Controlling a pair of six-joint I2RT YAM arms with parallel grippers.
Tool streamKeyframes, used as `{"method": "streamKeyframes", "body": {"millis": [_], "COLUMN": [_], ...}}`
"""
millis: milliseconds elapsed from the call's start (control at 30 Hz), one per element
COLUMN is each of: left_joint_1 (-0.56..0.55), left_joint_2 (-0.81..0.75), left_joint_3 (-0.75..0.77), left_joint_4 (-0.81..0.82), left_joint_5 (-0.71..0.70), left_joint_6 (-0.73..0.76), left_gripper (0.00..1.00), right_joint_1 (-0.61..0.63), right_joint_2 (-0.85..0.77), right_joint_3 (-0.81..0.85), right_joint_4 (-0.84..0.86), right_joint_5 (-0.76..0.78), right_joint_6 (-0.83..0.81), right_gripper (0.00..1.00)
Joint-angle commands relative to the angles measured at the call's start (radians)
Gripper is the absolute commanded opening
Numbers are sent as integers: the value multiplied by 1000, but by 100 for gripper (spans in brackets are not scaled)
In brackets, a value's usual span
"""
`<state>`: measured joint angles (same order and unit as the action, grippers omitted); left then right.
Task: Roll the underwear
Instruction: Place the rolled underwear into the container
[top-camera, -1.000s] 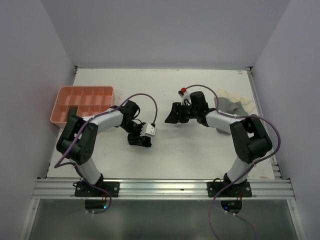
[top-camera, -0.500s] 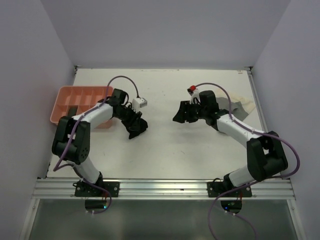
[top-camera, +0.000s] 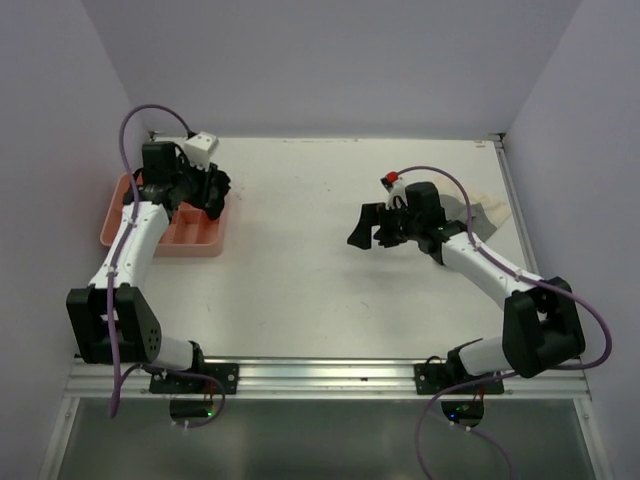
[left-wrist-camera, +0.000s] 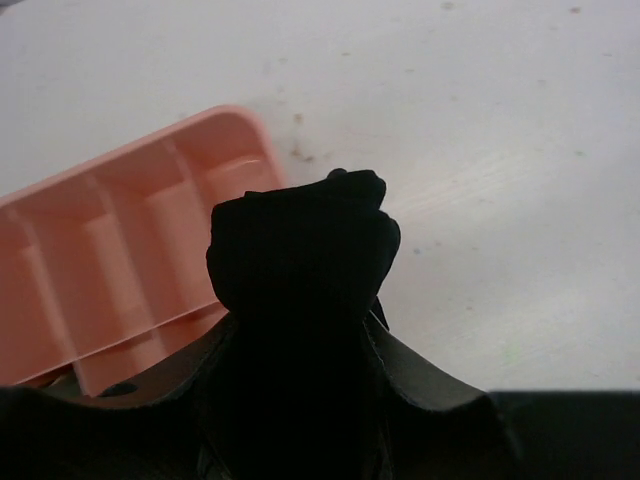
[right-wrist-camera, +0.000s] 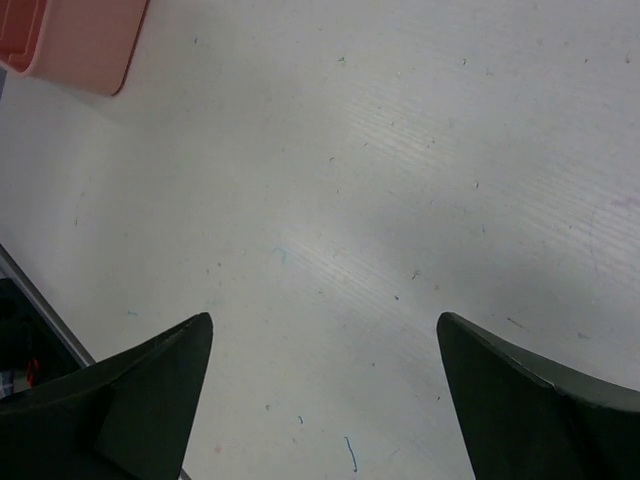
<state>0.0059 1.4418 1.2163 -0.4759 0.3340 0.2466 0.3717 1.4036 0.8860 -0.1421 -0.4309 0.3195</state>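
A black underwear roll (left-wrist-camera: 300, 250) sits between the fingers of my left gripper (left-wrist-camera: 300, 345), which is shut on it. In the top view the left gripper (top-camera: 208, 190) hangs over the right end of the pink tray (top-camera: 118, 222). The roll's tip hovers beside the tray's corner compartment (left-wrist-camera: 225, 185). More underwear (top-camera: 485, 212), cream and grey, lies in a loose pile at the table's right edge behind the right arm. My right gripper (top-camera: 368, 228) hovers right of the table's middle. Its jaws stand wide open above bare table (right-wrist-camera: 322, 320), with nothing between them.
The pink tray (left-wrist-camera: 110, 260) has several open compartments. One of its corners shows at the top left of the right wrist view (right-wrist-camera: 75, 40). White walls close in the table at the back and on both sides. A metal rail (top-camera: 320, 375) runs along the near edge.
My left arm has swung from the table's middle up and left to the tray, carrying the black roll. The right gripper's jaws have opened wide, and it shifted slightly.
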Motion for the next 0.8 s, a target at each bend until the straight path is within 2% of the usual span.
{"method": "streamKeyframes", "body": {"millis": [0,133,167,267,567,767], "left_joint_1": [91,144,150,149,151,149], "left_joint_2": [-56,-119,-135,-179,-84,-47], "left_joint_3": [22,-69,-131,-234,-406,-508], "left_joint_4": [59,186,268,423,738,879], "left_joint_5": [-170,-386,-465,-573,-694,-711], "left_joint_6": [58,193,221,310,401,422], "left_gripper": [0,0,0,0,0,0], "right_joint_1": [-5,-7,-5,-5,-5,-4], "right_joint_2": [-29,-6,-2,15,54,69], "right_joint_3": [40,74,80,94,128,134], "right_joint_4": [-48,-79,-82,-80,-116,-140], "right_joint_5": [21,27,24,9,12,14], "right_joint_6": [-17,-17,-13,4,10,3], "right_gripper": [99,99,99,99,99,99]}}
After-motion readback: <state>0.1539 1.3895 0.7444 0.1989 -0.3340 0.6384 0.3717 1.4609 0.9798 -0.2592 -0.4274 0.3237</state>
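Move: My left hand holds the rolled underwear high above the container's right rim, which lies about 14 cm below and some 3 cm ahead. The container's middle is roughly 18 cm to my left, about 3 cm ahead and 16 cm down. A dark bundle already in one compartment sits around 24 cm left, level with my hand front to back. From my right hand, the container's middle is some 55 cm left and 11 cm ahead. I sweep my left hand about 19 cm to the left across the container, fast at first, then easing off and sinking some 6 cm from a slight early rise. On the way I roll the hand left side up by around 40 degrees and swing it counter-clockwise, keeping my fingers pinched on the rolled underwear. ##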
